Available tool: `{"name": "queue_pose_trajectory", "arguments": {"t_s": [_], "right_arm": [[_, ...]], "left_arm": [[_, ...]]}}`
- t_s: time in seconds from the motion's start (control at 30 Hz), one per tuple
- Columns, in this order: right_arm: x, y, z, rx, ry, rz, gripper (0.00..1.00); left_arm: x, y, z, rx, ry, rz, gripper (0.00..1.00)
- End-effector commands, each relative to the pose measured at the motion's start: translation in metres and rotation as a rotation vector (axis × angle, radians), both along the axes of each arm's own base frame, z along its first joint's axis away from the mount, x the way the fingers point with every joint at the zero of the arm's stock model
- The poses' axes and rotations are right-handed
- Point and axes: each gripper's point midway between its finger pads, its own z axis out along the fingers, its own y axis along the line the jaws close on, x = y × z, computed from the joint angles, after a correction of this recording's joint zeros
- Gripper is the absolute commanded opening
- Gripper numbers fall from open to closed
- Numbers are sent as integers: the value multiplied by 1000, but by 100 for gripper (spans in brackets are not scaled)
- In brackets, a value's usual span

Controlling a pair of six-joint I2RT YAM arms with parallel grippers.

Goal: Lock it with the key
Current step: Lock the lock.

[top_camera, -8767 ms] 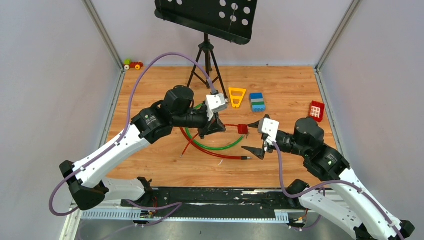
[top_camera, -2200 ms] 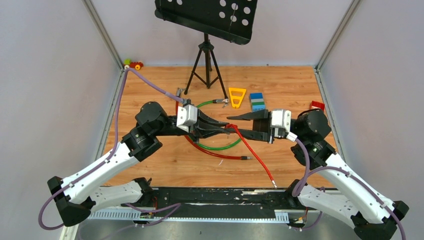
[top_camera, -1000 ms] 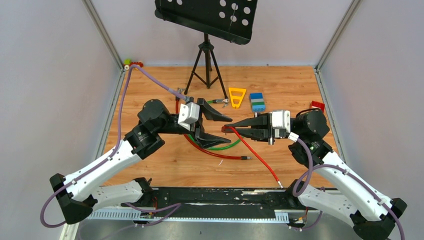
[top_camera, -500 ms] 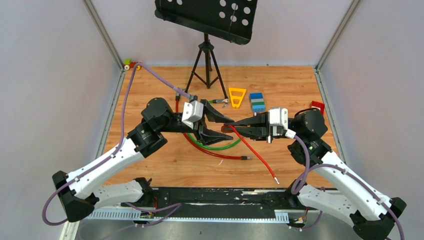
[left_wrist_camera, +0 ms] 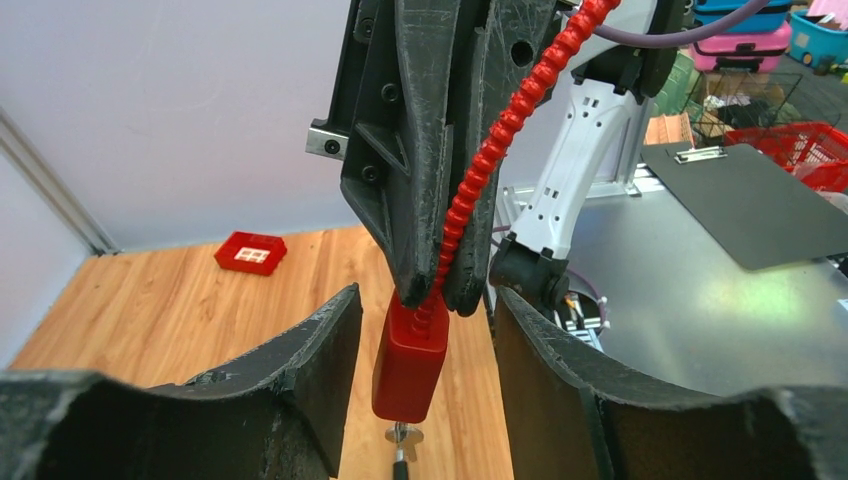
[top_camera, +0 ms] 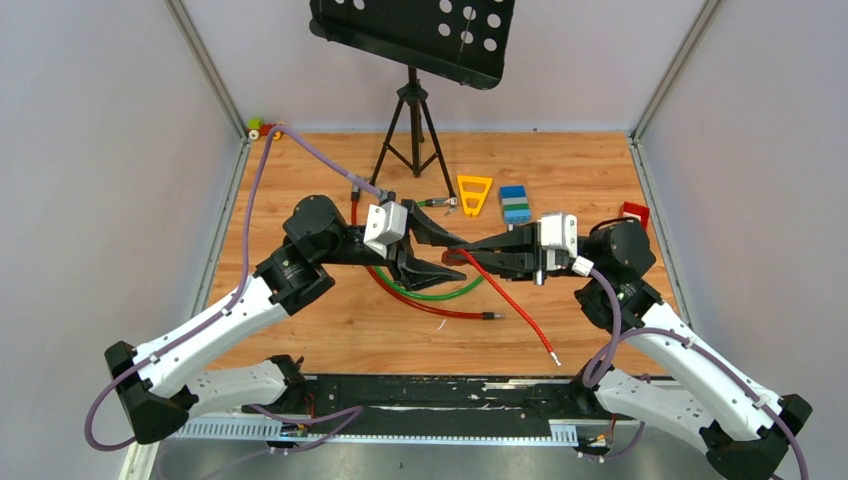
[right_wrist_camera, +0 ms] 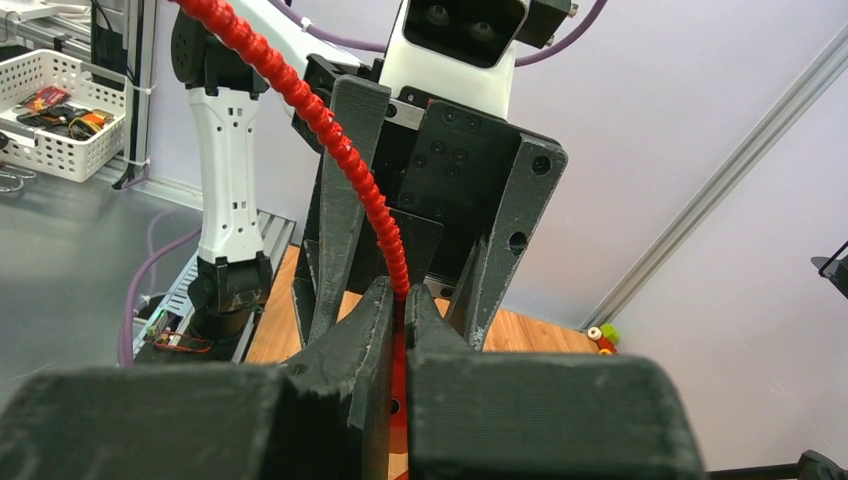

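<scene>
The small red padlock (left_wrist_camera: 410, 365) hangs in the air at mid-table on its red ribbed cable (left_wrist_camera: 490, 150). My right gripper (right_wrist_camera: 398, 290) is shut on that cable just above the padlock body. My left gripper (left_wrist_camera: 425, 300) is open, with one finger (left_wrist_camera: 300, 380) on each side of the padlock and a gap on both sides. A tiny silvery piece that looks like the key (left_wrist_camera: 403, 433) shows right under the padlock's bottom; I cannot tell if it sits in the lock. From above, both grippers meet tip to tip at the padlock (top_camera: 449, 257).
A green cable (top_camera: 440, 293) and another red cable (top_camera: 440, 312) lie on the wood under the grippers. Behind stand a tripod (top_camera: 410, 120), a yellow triangle (top_camera: 474, 193) and a blue-green block (top_camera: 515, 203). A red basket (top_camera: 632, 210) sits at the right.
My left gripper has moved right so that its fingers straddle the padlock, and its jaws have opened. The right gripper has closed on the cable.
</scene>
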Motion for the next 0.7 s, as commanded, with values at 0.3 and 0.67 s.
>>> {"name": "queue_pose_trajectory", "arguments": {"t_s": [0.3, 0.67], "right_arm": [[-8, -7, 17, 63, -24, 5, 0], [-5, -5, 16, 64, -13, -2, 0]], "left_arm": [[-3, 1, 12, -29, -19, -11, 45], [-5, 2, 12, -37, -11, -20, 37]]}}
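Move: The red lock sits almost between the left hand's open fingers, about 1 cm farther forward and 1 cm to the left of that hand's point, some 1 cm below it; its keys hang roughly 4 cm under the lock. From the right hand, which already pinches the cord where it joins the lock, the lock lies about 2 cm left, level fore and aft, and the cord's metal tip about 15 cm back and 14 cm right. The red lock is closed in on from front and back by the left fingers, which narrow from a little over half open to about a third while that hand stays in place without turning; by the end the forward finger meets the lock's side and the rear one is close to it. The right hand keeps its shut pinch on the cord at the lock's end and holds practically still, within about half a centimetre. ##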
